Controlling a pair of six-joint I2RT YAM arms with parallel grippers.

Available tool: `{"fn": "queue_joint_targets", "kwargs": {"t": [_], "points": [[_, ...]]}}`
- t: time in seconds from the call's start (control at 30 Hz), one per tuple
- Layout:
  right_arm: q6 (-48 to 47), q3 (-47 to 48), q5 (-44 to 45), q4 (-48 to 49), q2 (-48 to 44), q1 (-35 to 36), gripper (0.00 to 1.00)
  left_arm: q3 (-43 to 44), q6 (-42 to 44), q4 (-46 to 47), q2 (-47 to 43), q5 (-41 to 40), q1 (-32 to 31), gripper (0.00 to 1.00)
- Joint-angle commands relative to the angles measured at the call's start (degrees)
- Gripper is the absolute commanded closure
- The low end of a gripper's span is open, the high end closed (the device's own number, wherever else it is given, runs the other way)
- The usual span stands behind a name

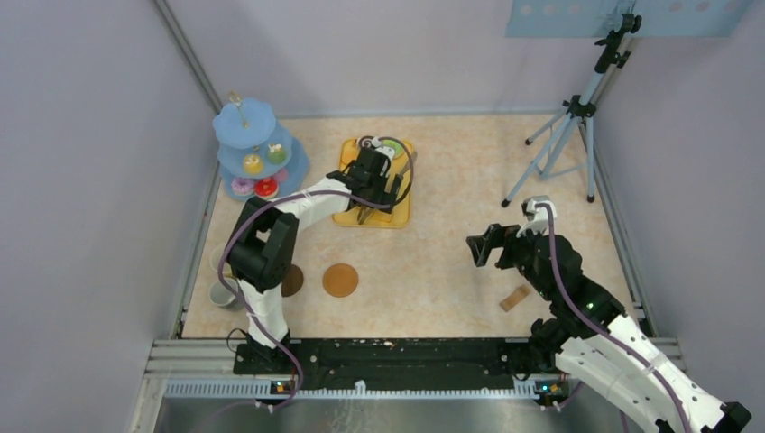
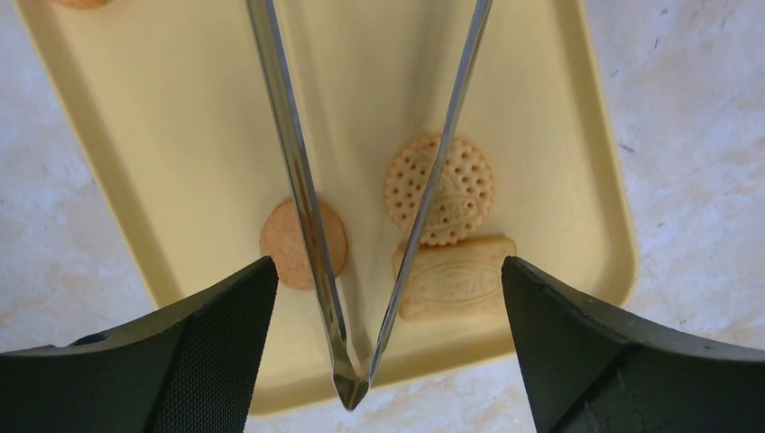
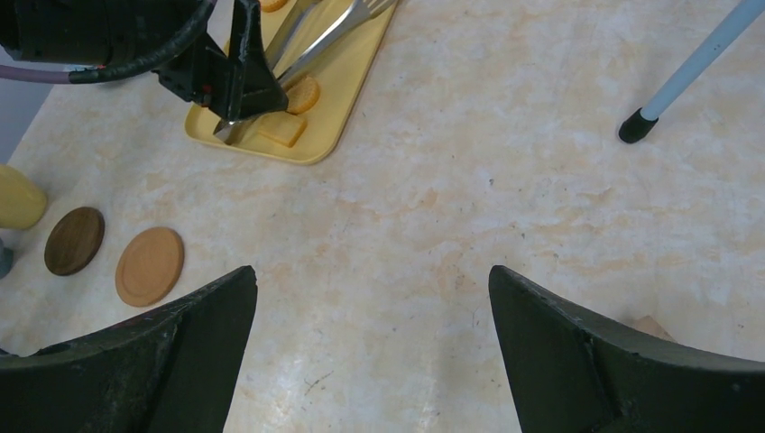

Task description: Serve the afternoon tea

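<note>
My left gripper (image 1: 371, 204) hangs low over the near end of a yellow tray (image 1: 403, 209). Its jaws (image 2: 388, 263) are open, one on each side of the hinge end of the metal tongs (image 2: 307, 225) without touching them. Under the tongs on the tray (image 2: 171, 135) lie three biscuits: a plain round one (image 2: 281, 245), a perforated round one (image 2: 465, 180) and a rectangular one (image 2: 460, 284). A light coaster (image 1: 341, 280) and a dark coaster (image 3: 75, 240) lie near the left arm's base. My right gripper (image 1: 488, 242) hovers open and empty (image 3: 372, 271) over bare table.
A blue tiered stand (image 1: 248, 135) with doughnuts stands at the back left. A yellow mug (image 3: 18, 197) and a grey-white mug (image 1: 221, 294) sit at the left edge. A wooden block (image 1: 515, 298) lies by the right arm. A tripod (image 1: 566, 135) stands back right.
</note>
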Motion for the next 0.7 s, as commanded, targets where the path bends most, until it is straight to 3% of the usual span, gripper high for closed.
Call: {"fn": "queue_joint_targets", "kwargs": {"t": [0.0,0.23,0.53,0.67], "points": [[0.06,3.06,0.19,0.0,0.44,-0.39,0.03,3.24,1.29,6.76,3.59,-0.8,0.3,0.03],[0.44,3.25,0.62,-0.83,0.33,-0.3,0.04,9.49,0.7,6.49,9.38,-0.78,0.4,0.07],[1.11,2.38,1.0,-0.13,0.27,-0.32,0.05,10.73,-0.89,4.55,9.06,-2.17,0.35,0.35],[0.93,2.23,0.88,0.26,0.34,-0.37,0.05,10.72,-0.7,3.43,6.88,-2.39,0.33,0.39]]}}
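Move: Ahead of the open left hand lie the metal tongs on the yellow tray, their middle about 7 cm forward, 2 cm right and 2 cm below. Under them, some 5 cm down, the round cracker lies about 4 cm forward and 3 cm right, the small round biscuit 4 cm forward and 2 cm left, the rectangular biscuit 1 cm forward and 3 cm right. From the right hand the tongs are roughly 17 cm forward, 24 cm left and 16 cm lower. Reaching forward about 5 cm along the tongs, the left hand also drifts some 2 cm right and sinks about 2 cm, with its wide-open fingers straddling them. Then it all but stops and closes the fingers by about a third, until the tips meet both arms of the tongs; the wrist barely turns. ##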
